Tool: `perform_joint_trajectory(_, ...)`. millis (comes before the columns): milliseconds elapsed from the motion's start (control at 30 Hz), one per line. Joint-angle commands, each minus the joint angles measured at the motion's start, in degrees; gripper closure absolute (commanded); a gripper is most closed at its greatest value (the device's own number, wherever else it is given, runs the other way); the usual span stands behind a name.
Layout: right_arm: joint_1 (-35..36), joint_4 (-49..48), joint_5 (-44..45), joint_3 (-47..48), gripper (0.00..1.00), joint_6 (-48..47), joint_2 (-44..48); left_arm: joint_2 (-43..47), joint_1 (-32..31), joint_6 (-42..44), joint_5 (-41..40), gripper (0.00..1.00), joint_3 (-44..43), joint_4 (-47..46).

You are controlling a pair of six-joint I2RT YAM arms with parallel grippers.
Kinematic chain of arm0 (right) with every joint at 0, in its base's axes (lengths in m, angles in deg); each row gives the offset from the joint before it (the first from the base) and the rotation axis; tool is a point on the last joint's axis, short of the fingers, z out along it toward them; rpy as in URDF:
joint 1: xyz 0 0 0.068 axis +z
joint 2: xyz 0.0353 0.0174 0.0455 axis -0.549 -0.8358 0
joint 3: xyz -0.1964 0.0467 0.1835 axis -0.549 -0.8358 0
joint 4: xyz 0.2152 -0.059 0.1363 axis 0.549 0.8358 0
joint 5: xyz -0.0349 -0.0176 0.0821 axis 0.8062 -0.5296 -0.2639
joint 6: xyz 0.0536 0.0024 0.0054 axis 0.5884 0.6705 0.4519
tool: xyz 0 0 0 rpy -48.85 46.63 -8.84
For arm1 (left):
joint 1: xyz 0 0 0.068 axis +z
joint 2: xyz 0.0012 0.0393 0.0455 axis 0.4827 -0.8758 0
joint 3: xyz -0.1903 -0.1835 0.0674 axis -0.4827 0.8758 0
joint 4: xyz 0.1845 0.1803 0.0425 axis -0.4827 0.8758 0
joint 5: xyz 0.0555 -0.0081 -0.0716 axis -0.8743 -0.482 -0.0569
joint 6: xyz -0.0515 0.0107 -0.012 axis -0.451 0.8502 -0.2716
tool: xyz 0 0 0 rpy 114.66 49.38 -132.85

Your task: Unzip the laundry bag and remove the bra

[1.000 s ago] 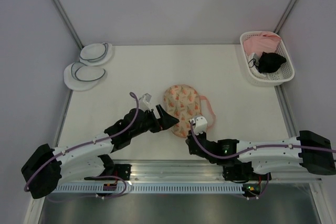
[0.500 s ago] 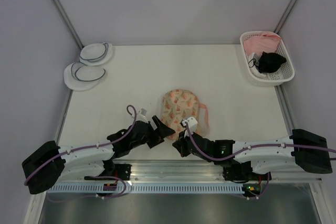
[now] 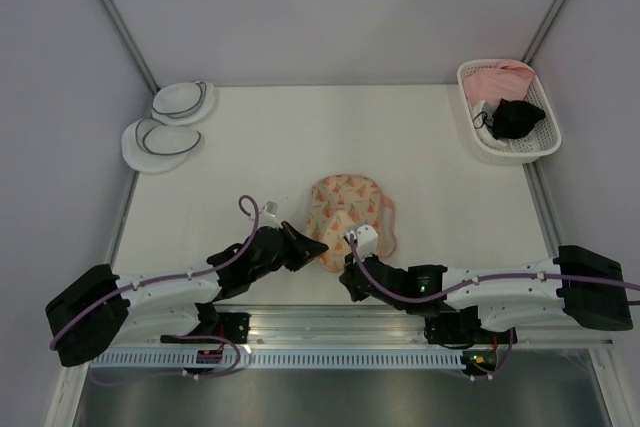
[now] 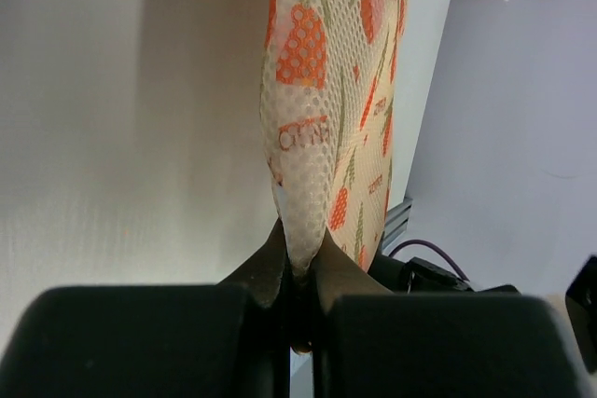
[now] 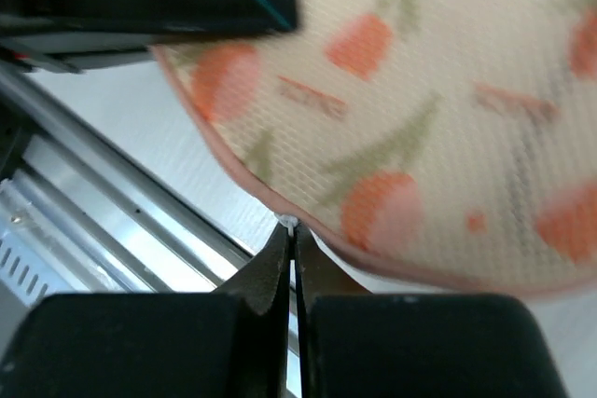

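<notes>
The laundry bag (image 3: 345, 202), cream mesh with orange floral print and pink trim, is at the table's near middle, its near part held up off the table by my grippers. My left gripper (image 3: 318, 247) is shut on the bag's near-left edge; in the left wrist view the mesh (image 4: 326, 90) is pinched between the jaws of the left gripper (image 4: 298, 263). My right gripper (image 3: 347, 273) is at the bag's near rim. In the right wrist view the right gripper (image 5: 291, 228) is shut on a small pale zip pull (image 5: 290, 222) under the pink trim of the bag (image 5: 420, 118). The bra is hidden.
A white basket (image 3: 536, 145) at the far right holds a pink garment (image 3: 500, 77) and a black garment (image 3: 517, 117). Two plain white round pouches (image 3: 160, 137) (image 3: 183, 100) lie at the far left. The metal rail (image 3: 330, 322) runs along the near edge.
My left gripper was open beside the bag and has shut on its near-left edge. The right gripper slid left along the near rim. The bag shifted slightly.
</notes>
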Motion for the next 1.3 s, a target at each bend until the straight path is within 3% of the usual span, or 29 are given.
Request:
perform_joint_trajectory(0,-0.1,19.2,8.7,4.4,1.00,8.5,0.7,8.4,2.7,4.2,-3.0,0.98,1.9,2.9)
perform_joint_trajectory(33,-0.1,26.2,11.3,4.7,1.00,10.7,0.7,10.3,3.2,6.7,-3.0,0.98,2.2,4.7)
perform_joint_trajectory(133,-0.1,35.0,14.6,4.3,1.00,19.1,2.5,18.0,4.5,12.6,-2.3,0.98,2.2,11.1)
perform_joint_trajectory(300,-0.2,37.5,20.9,4.3,0.99,21.3,5.7,19.7,4.7,23.7,6.1,0.98,-1.0,15.0)
perform_joint_trajectory(433,-0.2,36.2,22.2,5.2,1.00,19.7,4.5,13.2,4.7,32.1,14.4,0.98,-5.3,12.1)
perform_joint_trajectory(600,-0.2,30.4,20.0,3.8,1.00,16.6,3.9,-1.7,5.6,40.3,13.0,0.98,-15.1,9.3)
perform_joint_trajectory(700,-0.3,25.9,18.6,2.3,1.00,16.1,4.2,-10.5,7.7,41.3,15.5,0.98,-19.3,1.9)
perform_joint_trajectory(733,-0.2,25.0,18.2,2.0,1.00,15.9,4.3,-12.6,8.3,41.0,16.3,0.94,-20.6,1.1)
perform_joint_trajectory(767,-0.3,24.3,18.1,1.9,1.00,15.8,3.8,-14.8,8.8,40.5,16.2,0.82,-23.4,1.2)
perform_joint_trajectory(800,-0.3,23.5,18.1,2.1,1.00,15.7,3.6,-17.4,9.1,39.1,14.0,0.65,-24.8,4.4)
perform_joint_trajectory(833,-0.3,23.0,18.2,2.3,1.00,15.6,3.2,-18.2,9.1,38.2,12.2,0.30,-26.9,6.7)
perform_joint_trajectory(867,-0.3,22.7,18.3,2.8,1.00,15.5,2.5,-18.4,9.1,36.8,10.1,0.22,-26.9,8.9)
perform_joint_trajectory(967,-0.3,20.7,18.3,3.7,0.99,14.5,1.0,-14.9,9.0,29.7,3.7,0.12,-22.0,13.1)
perform_joint_trajectory(1067,-0.3,18.0,16.9,4.1,1.00,12.6,-0.8,-7.0,9.0,22.2,0.4,0.10,-14.2,14.9)
perform_joint_trajectory(1267,-0.6,0.3,7.9,1.5,1.00,5.0,-0.8,6.0,6.8,9.9,0.3,0.08,-3.1,15.3)
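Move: My right fingers still hold the zip pull, and my left fingers still pinch the laundry bag's edge; the pull lies roughly 7 cm back and 6 cm to the right of my left hand. The bag's middle is about 13 cm straight ahead of my right hand, and 7 cm ahead and 6 cm right of my left, some 4 cm lower. The pink strap stands 12 cm ahead and 10 cm right of my right hand. I keep the zip pull shut in my right fingers and draw it about 9 cm right and a little forward, turning clockwise, then ease back left about 5 cm. Against it my left hand first pulls the bag's edge left and up some 4 cm, then swings right and forward, opens to let go of the cloth, and withdraws left and back with fingers wide. ##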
